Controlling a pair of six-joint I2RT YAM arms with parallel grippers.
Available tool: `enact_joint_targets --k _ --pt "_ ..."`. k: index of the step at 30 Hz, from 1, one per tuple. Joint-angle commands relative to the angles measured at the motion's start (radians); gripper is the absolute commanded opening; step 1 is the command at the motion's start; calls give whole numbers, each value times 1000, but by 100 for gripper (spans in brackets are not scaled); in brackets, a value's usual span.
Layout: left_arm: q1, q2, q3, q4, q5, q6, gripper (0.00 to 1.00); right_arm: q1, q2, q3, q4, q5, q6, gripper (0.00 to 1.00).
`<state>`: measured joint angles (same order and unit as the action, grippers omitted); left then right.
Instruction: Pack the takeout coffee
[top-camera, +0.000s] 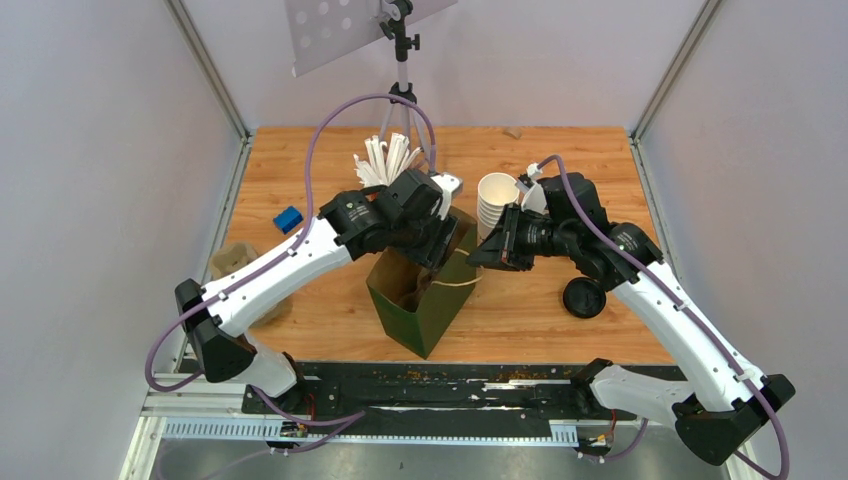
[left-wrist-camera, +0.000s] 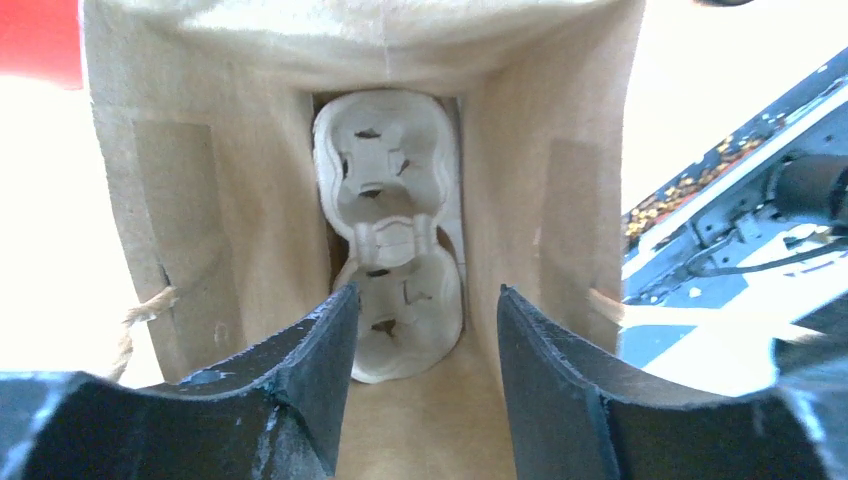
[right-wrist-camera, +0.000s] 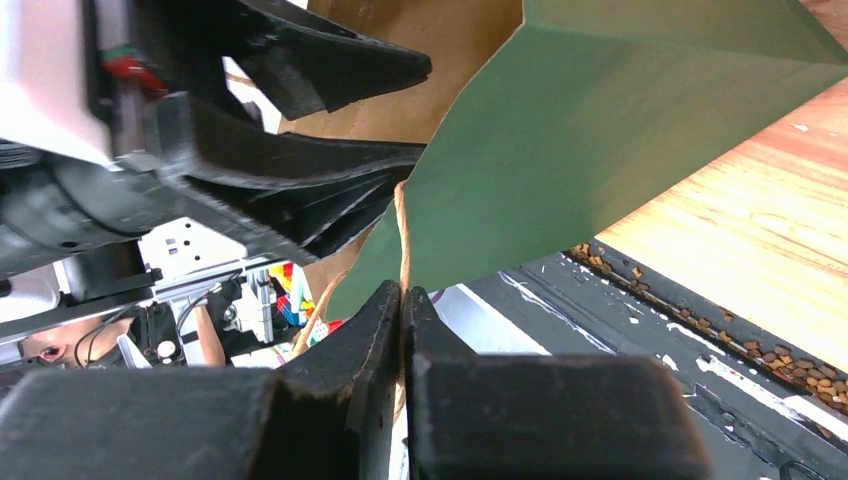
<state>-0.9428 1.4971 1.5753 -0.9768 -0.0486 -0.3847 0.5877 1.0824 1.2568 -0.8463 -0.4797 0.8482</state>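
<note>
A green paper bag (top-camera: 425, 300) stands open at the table's middle. My left gripper (left-wrist-camera: 428, 300) hangs open just inside its mouth, nothing between the fingers. Below it, a white pulp cup carrier (left-wrist-camera: 390, 230) lies on the bag's brown bottom. My right gripper (right-wrist-camera: 403, 295) is shut on the bag's twine handle (right-wrist-camera: 403, 230) at the right rim of the bag (right-wrist-camera: 600, 130). A round black lid (top-camera: 584, 298) lies on the table right of the bag. The takeout coffee's cup shows in no view.
A stack of nested white cups (top-camera: 497, 205) stands behind the bag, close to my right wrist. White straws (top-camera: 385, 160) rise behind the left arm. A blue block (top-camera: 288, 219) and a brown paper item (top-camera: 235, 262) lie at the left. A tripod (top-camera: 402, 90) stands at the back.
</note>
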Motion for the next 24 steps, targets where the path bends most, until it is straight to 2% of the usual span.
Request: enact_joint_targets --k 1,3,5,6,7,8,12,16,24 --pt "-7 -10 85 30 15 -20 63 -3 -19 0 41 20 10 7" --pt "-7 -11 100 40 23 -24 70 -3 -21 4 39 27 10 10" --pt "-7 -9 122 44 33 -28 77 -2 -24 12 35 38 13 16" --pt "-7 -9 131 48 35 -31 82 -3 -25 17 31 41 13 20" --pt "-6 -10 136 56 36 -34 95 -2 -24 26 23 48 12 25" --pt "-7 -14 137 66 35 -32 99 -3 -22 37 10 57 5 33" --pt "-7 -22 141 96 27 -21 100 -3 -14 89 -68 107 -46 52" --pt "-6 -9 211 60 21 -8 100 -2 -38 103 -92 149 -89 69" --pt "-7 -49 308 48 -104 -4 100 -3 -68 211 -209 279 -305 86"
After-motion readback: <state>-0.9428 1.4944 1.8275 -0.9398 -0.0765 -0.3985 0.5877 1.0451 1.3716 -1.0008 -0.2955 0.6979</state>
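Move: The left hand is just inside the mouth of the brown-lined green bag, nothing in its fingers. The bag's middle is level fore and aft, about 1 cm to its left and 7 cm below; the cup carrier lies about 13 cm straight below. The right hand pinches the bag's twine handle between its tips. The bag's middle is roughly 2 cm ahead of it, 7 cm left and 12 cm below; the cup stack is some 14 cm ahead, 3 cm right and 15 cm below. The right fingers let go of the twine handle, spreading most of the way, then ease about 3.5 cm to the right, away from the bag, lifting slightly as the wrist tips up. Meanwhile the left hand climbs some 10 cm straight out of the bag's mouth with a slight drift forward and right, its half-open fingers going fully wide and swinging outward. ##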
